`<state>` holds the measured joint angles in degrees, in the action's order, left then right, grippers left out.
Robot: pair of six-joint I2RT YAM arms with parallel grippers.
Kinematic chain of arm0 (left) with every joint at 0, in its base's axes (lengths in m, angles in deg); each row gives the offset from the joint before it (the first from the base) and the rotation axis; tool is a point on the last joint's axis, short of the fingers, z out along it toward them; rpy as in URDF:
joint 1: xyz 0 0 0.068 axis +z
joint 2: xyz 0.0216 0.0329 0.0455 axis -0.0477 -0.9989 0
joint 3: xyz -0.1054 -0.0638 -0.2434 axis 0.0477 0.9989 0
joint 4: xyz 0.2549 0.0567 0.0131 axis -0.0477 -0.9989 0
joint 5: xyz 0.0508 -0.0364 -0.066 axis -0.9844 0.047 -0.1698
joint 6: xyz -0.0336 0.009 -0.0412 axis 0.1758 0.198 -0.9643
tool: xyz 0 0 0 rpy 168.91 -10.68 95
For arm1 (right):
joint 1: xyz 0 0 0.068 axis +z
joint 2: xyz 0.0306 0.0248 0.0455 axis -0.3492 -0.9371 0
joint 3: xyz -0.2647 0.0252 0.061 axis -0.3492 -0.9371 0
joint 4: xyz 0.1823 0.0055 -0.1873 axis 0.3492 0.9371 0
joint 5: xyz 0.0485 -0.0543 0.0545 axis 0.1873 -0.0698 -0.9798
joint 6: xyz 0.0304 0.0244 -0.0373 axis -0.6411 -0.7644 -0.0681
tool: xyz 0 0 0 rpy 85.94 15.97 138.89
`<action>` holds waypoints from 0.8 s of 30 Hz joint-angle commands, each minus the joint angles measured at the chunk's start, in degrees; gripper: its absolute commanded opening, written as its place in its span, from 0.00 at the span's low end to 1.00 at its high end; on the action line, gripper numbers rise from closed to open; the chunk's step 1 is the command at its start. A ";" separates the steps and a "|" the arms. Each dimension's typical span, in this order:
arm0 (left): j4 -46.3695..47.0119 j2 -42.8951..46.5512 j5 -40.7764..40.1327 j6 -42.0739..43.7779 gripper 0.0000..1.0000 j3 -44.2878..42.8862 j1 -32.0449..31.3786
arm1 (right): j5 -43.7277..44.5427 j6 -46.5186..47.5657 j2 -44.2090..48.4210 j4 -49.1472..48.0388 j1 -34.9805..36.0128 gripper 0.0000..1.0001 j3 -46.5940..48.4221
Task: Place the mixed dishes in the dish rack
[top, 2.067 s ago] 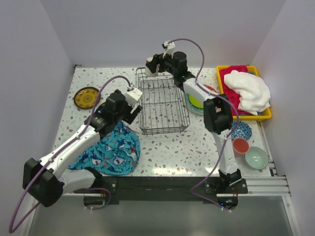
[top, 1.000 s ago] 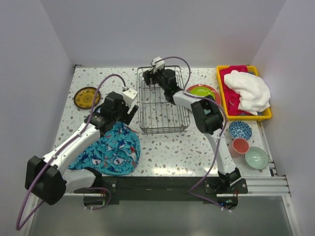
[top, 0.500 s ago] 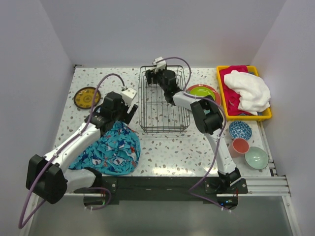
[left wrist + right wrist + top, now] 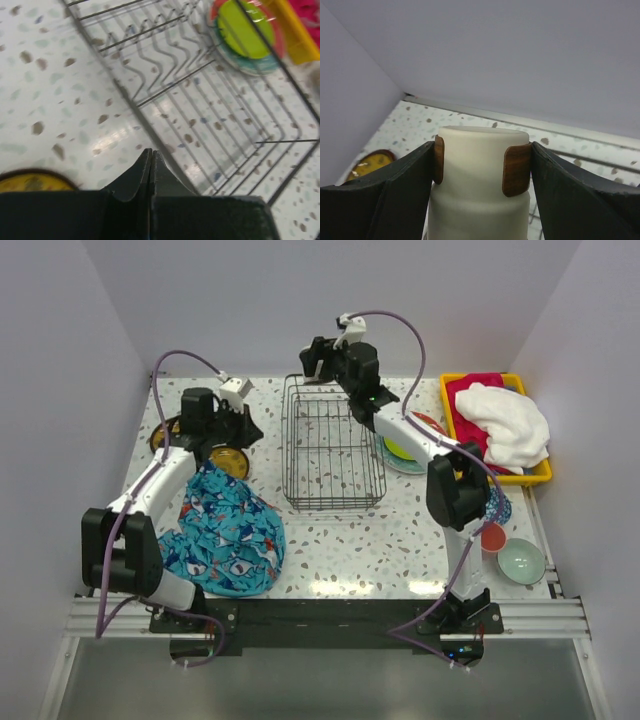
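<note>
The dish rack (image 4: 332,508) is a dark wire basket at the table's middle; its wavy dividers (image 4: 165,47) show in the left wrist view. My right gripper (image 4: 314,360) hangs above the rack's far edge, shut on a cream cup (image 4: 480,200) held between its brown pads (image 4: 516,170). My left gripper (image 4: 243,430) is left of the rack, its jaws (image 4: 151,155) pressed together on nothing. A yellow-olive plate (image 4: 231,461) lies just below it (image 4: 30,181). The lime-green plate on the teal-and-red plate (image 4: 398,452) sits right of the rack. The blue patterned bowl (image 4: 497,505), pink cup (image 4: 490,536) and mint bowl (image 4: 521,560) stand at near right.
A blue patterned cloth (image 4: 225,530) lies heaped at near left, under my left arm. A yellow tray (image 4: 545,476) with white and pink cloths stands at far right. White walls close the table on three sides.
My left arm has swung left and back from the rack to the yellow-olive plate, and its jaws have closed. My right gripper has lifted with the cream cup above the rack's far edge.
</note>
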<state>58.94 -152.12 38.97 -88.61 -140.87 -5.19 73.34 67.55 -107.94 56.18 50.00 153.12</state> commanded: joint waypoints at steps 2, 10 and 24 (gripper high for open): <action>35.13 -1.49 30.74 -25.17 0.00 7.30 -0.16 | 0.24 -22.14 3.60 14.33 0.32 0.00 2.28; 70.68 -6.06 24.62 -47.30 0.00 16.12 -1.39 | 6.57 -26.64 5.89 22.94 3.57 0.00 1.49; 66.32 -17.22 10.66 -46.27 0.00 7.50 -1.66 | 7.19 -29.90 7.47 25.23 6.21 0.00 0.70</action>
<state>126.26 -167.88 57.72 -135.95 -130.73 -7.31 78.96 40.08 -105.84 81.62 56.36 153.82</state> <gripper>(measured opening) 0.012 0.731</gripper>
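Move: I hold the white cup in my right hand over the rack's far-left end. The rack's middle lies about 16 cm back, 4 cm right and 19 cm below that hand; the green plate is 17 cm back, 21 cm right and 22 cm down. From my shut, empty left hand the cup is some 13 cm ahead, 12 cm right and 10 cm higher. The nearer yellow plate is 7 cm back, 5 cm left and 13 cm below. Keeping hold of the cup, I draw my right hand back about 7 cm and down as much, drifting 4 cm left and tipping its fingers down some 30 degrees. Meanwhile my left hand, fingers still shut, swings right about 9 cm and rises 5, first easing back and then forward, rolling its left side down some 40 degrees, until its tips come up close to the cup's open end. ##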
